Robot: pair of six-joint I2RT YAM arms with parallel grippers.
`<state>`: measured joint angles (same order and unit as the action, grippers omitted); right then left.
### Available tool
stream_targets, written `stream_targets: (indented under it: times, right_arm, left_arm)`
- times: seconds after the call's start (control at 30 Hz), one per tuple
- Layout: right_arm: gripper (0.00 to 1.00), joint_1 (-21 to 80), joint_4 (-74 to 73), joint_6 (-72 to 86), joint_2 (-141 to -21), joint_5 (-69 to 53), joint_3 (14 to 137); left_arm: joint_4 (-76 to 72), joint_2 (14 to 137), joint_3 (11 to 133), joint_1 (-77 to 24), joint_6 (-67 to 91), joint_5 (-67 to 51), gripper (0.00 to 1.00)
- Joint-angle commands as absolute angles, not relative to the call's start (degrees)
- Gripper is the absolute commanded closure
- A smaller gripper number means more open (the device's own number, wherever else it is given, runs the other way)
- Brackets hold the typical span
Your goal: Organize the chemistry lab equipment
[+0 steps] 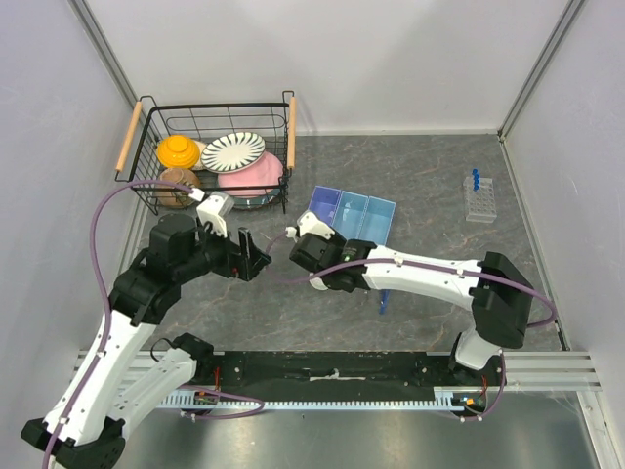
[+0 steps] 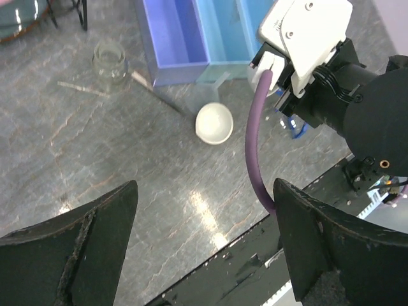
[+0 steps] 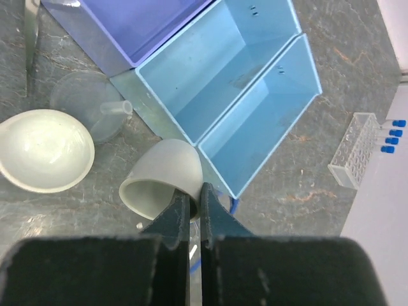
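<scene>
My right gripper (image 3: 191, 199) is shut on the wall of a small white cup (image 3: 162, 173), one finger inside its mouth and one outside. The cup is tipped on its side just in front of the blue trays (image 3: 220, 76). A shallow white dish (image 3: 44, 150) and a clear funnel (image 3: 86, 102) lie left of it. The dish (image 2: 213, 123) also shows in the left wrist view, with a thin metal spatula (image 2: 156, 94) beyond it. A clear tube rack (image 1: 479, 200) with blue-capped tubes (image 3: 392, 137) stands far right. My left gripper (image 2: 204, 245) hangs open over bare table.
A black wire basket (image 1: 215, 156) of striped, pink and orange crockery stands at the back left. A small glass jar (image 2: 109, 62) sits near the spatula. A blue stick tool (image 1: 383, 305) lies under the right arm. The right arm's wrist (image 2: 306, 38) is close to my left gripper.
</scene>
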<state>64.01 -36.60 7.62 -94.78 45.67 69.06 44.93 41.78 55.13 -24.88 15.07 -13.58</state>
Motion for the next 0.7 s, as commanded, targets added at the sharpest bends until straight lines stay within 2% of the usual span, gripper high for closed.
stream_targets:
  times: [0.0, 0.17, 0.43, 0.67]
  right_arm:
    - [1.0, 63.0, -46.2, 14.8, -91.3, 44.1, 83.5]
    - [1.0, 54.4, -53.5, 18.0, -95.9, 38.7, 94.6]
    - [1.0, 36.1, -54.2, 21.8, -102.4, 15.9, 105.1]
    - [1.0, 32.5, -55.5, 22.0, -111.1, 6.5, 113.1]
  left_arm:
    - [45.7, 41.5, 56.4, -24.9, 13.9, -12.7, 0.08]
    - [45.8, 41.4, 56.8, -25.0, 14.0, -13.5, 0.08]
    - [45.8, 40.3, 56.5, -24.9, 13.9, -14.4, 0.08]
    - [45.8, 39.9, 56.6, -25.0, 13.7, -14.1, 0.08]
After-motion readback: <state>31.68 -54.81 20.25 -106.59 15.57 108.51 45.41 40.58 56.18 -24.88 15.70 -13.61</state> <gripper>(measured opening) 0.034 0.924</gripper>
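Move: The right hand already holds the small white cup. The box's middle light-blue compartment, centred about 8 cm ahead and 3 cm right of it, lies roughly 8 cm lower. Also below are the white bowl, some 6 cm back and 4 cm left, and the blue goggles, about 8 cm back and 12 cm right. From the empty left hand the compartment is about 12 cm ahead, 19 cm right and 20 cm down. Up first, some 6 cm, then swinging forward about 14 cm and a little right, the right hand carries the cup over the box to its far part, its left side rolling up some 30 degrees while it turns clockwise. Its fingers keep their hold. The open left hand rises about 7 cm, tipping up slightly, and sinks back nearly to where it was. ##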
